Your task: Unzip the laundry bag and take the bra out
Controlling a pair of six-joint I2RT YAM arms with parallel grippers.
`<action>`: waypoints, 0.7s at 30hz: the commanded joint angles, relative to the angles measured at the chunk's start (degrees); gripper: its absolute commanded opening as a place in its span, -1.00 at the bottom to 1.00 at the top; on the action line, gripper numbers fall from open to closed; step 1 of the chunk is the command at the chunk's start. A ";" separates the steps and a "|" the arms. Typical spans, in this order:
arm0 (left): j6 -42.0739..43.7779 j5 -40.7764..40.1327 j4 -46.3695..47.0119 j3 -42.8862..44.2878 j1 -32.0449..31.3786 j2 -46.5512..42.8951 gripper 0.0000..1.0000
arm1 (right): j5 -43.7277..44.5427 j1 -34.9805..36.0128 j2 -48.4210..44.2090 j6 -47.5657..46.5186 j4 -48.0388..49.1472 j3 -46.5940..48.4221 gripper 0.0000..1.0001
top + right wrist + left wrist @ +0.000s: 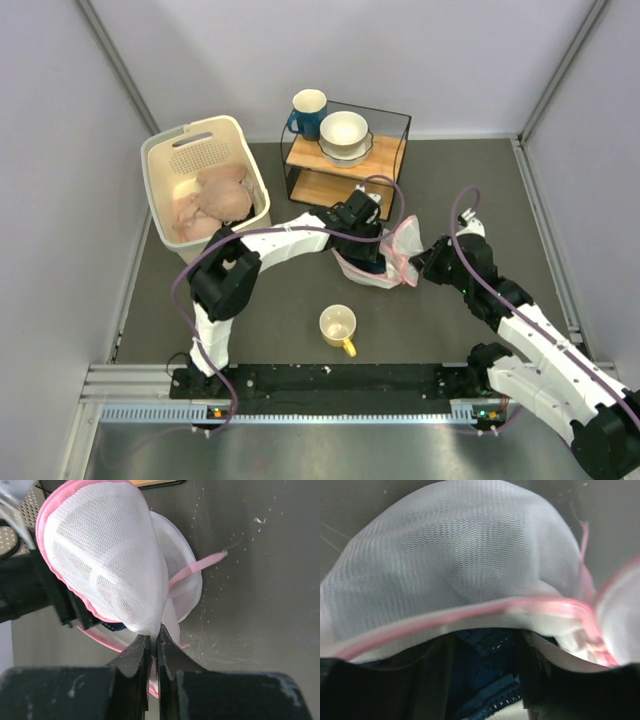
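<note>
The laundry bag point(380, 272) of white mesh with a pink zip rim lies mid-table, its mouth gaping. My right gripper point(424, 263) is shut on a fold of the bag's mesh point(105, 555), pinching it at the jaw tips point(154, 637). My left gripper point(362, 243) reaches into the mouth under the raised mesh lid point(460, 560). Its fingers point(427, 680) stand apart around dark blue lace-edged fabric point(487, 650), which looks to be the bra. No pink garment shows inside.
A cream slotted basket point(200, 130) with peach cloths point(215, 200) stands at the back left. A wire shelf point(330, 185) behind the bag carries a blue mug point(305, 110) and a white bowl point(344, 132). A yellow mug point(338, 326) sits near the front.
</note>
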 commanded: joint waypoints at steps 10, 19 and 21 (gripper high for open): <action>4.34 9.86 -9.16 9.18 -0.42 -7.46 -1.00 | 1.65 -0.73 -1.18 0.67 -0.16 2.63 -1.00; 0.21 29.55 -3.80 9.09 3.71 -17.67 -1.00 | 3.15 -1.26 1.98 1.63 -1.31 2.46 -1.00; -1.11 31.84 -3.09 9.53 5.03 -18.73 -1.00 | 3.14 -1.43 1.99 1.72 -1.22 2.02 -1.00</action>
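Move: The navy bra lies bunched in the open laundry bag right at the left hand's open fingers, its middle about 2 cm below and 1 cm back and to the left. The bag's raised flap stands some 7 cm to that hand's right and 2 cm farther out, the yellow mug about 15 cm back and 8 cm left. From the right hand, which already pinches the flap's edge, the bra lies roughly 12 cm to the left, level front to back, some 7 cm lower. The left fingers shut on a fold of the bra while the hand dips a further 1.5 cm into the bag, then it pulls the cloth up and out of the mouth, rising about 17 cm from where it started, drawing back some 5 cm and swinging its fingertips up towards the right by roughly 25 degrees. Meanwhile the right hand keeps its pinch on the flap almost in place, holding the bag open against the pull. ##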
